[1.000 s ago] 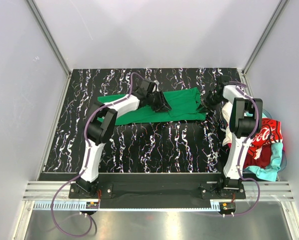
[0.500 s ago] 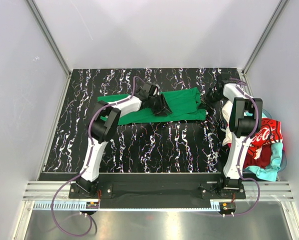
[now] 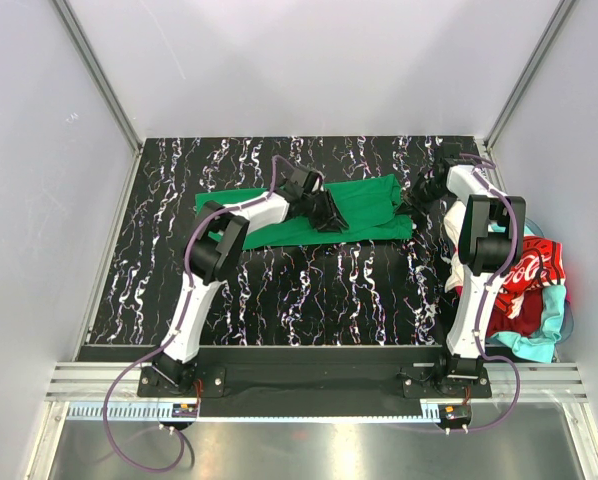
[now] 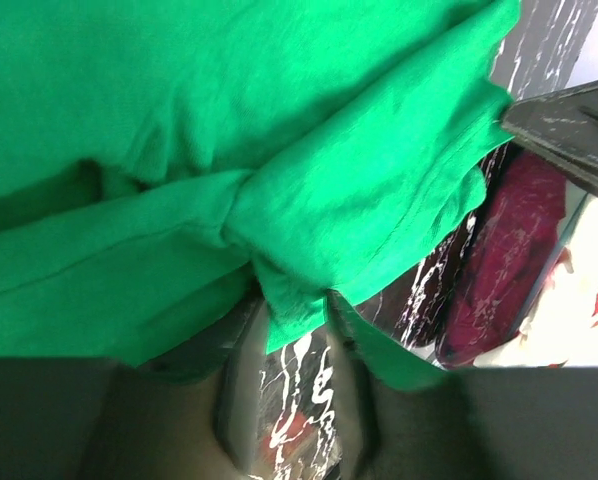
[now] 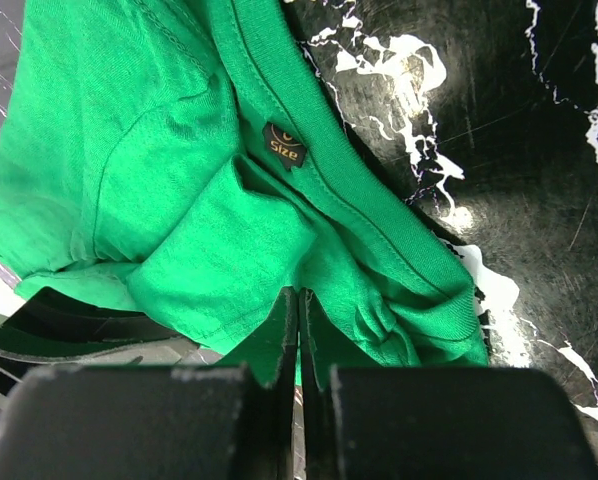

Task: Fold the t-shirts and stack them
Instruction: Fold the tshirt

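The bright green t-shirt (image 3: 369, 205) lies stretched left to right across the far half of the table. My left gripper (image 3: 327, 212) sits over its middle, part open at a bunched fold of green cloth (image 4: 279, 120) that shows between the fingertips in the left wrist view. My right gripper (image 3: 416, 196) is at the shirt's right end, by the collar with its black size tag (image 5: 284, 143), shut on a thin edge of the green t-shirt (image 5: 129, 150). The red Coca-Cola t-shirt (image 3: 537, 268) and the turquoise one (image 3: 541, 338) lie heaped at the right. I cannot make out the white one for sure.
The table top is black marble with white veins (image 3: 309, 290). White walls close the cell on three sides. The heap of shirts lies past the table's right edge, beside the right arm's base (image 3: 464, 365).
My left gripper has moved a little to the right, and its elbow has swung right. The shirt's left part looks unchanged. The right gripper has shifted slightly.
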Controlling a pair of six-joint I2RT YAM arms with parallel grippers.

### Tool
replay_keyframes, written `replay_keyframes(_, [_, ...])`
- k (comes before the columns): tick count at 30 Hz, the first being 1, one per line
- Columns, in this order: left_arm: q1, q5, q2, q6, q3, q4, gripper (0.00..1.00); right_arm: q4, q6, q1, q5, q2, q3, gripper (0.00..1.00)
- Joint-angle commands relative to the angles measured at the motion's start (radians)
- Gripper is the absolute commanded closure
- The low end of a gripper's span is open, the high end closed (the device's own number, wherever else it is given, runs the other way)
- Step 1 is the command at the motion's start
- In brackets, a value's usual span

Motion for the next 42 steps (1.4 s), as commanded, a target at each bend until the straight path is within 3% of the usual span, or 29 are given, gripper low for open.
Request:
replay_keyframes(1, [-0.005, 0.026, 0.010, -0.019, 0.059, 0.053, 0.71, 0.000, 0.004, 0.003, -0.028, -0.018, 0.040, 1.00])
replay_keyframes(5, [-0.004, 0.021, -0.021, -0.022, 0.050, 0.103, 0.74, 0.022, 0.011, 0.003, -0.051, -0.033, 0.044, 1.00])
replay_keyframes(12, [0.001, 0.040, 0.005, -0.047, 0.092, 0.103, 0.67, 0.030, 0.028, 0.003, -0.062, -0.034, 0.073, 1.00])
replay_keyframes(14, [0.001, 0.041, 0.011, -0.053, 0.098, 0.106, 0.69, 0.026, 0.030, 0.003, -0.060, -0.037, 0.083, 1.00])
replay_keyframes(20, [0.012, 0.037, 0.016, -0.070, 0.113, 0.136, 1.00, 0.041, 0.048, 0.005, -0.082, -0.032, 0.102, 1.00])
replay_keyframes(26, [0.062, 0.029, 0.021, -0.088, 0.136, 0.163, 1.00, 0.159, 0.110, 0.011, -0.126, -0.027, 0.137, 1.00])
replay_keyframes(34, [0.099, 0.046, 0.059, -0.148, 0.159, 0.202, 1.00, 0.118, 0.154, 0.026, -0.178, 0.100, 0.365, 1.00])
replay_keyframes(42, [0.108, 0.050, 0.076, -0.177, 0.165, 0.226, 1.00, 0.128, 0.169, 0.037, -0.204, 0.138, 0.401, 1.00])
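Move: The left hand has the loose near-side fold of the green t-shirt right at its half-open fingertips, about 1 cm ahead, 1 cm right and 1 cm below; the shirt's near edge is some 3 cm back and its far edge about 11 cm ahead, both 3 cm below. The right hand already pinches the same fold. From it, the shirt's far right corner lies about 10 cm ahead, 2 cm right and 3 cm below, with the size label 4 cm ahead and 3 cm right. Forward and up, slowly at first and then in one quicker sweep, both hands carry the loose fold towards the shirt's far edge. The left hand shuts on the cloth after rising about 3 cm and ends some 8 cm farther out; the right keeps its pinch, rises just as much as it reaches until late, drifts a little left and tips its fingers outward. Both sink slightly at the end. ##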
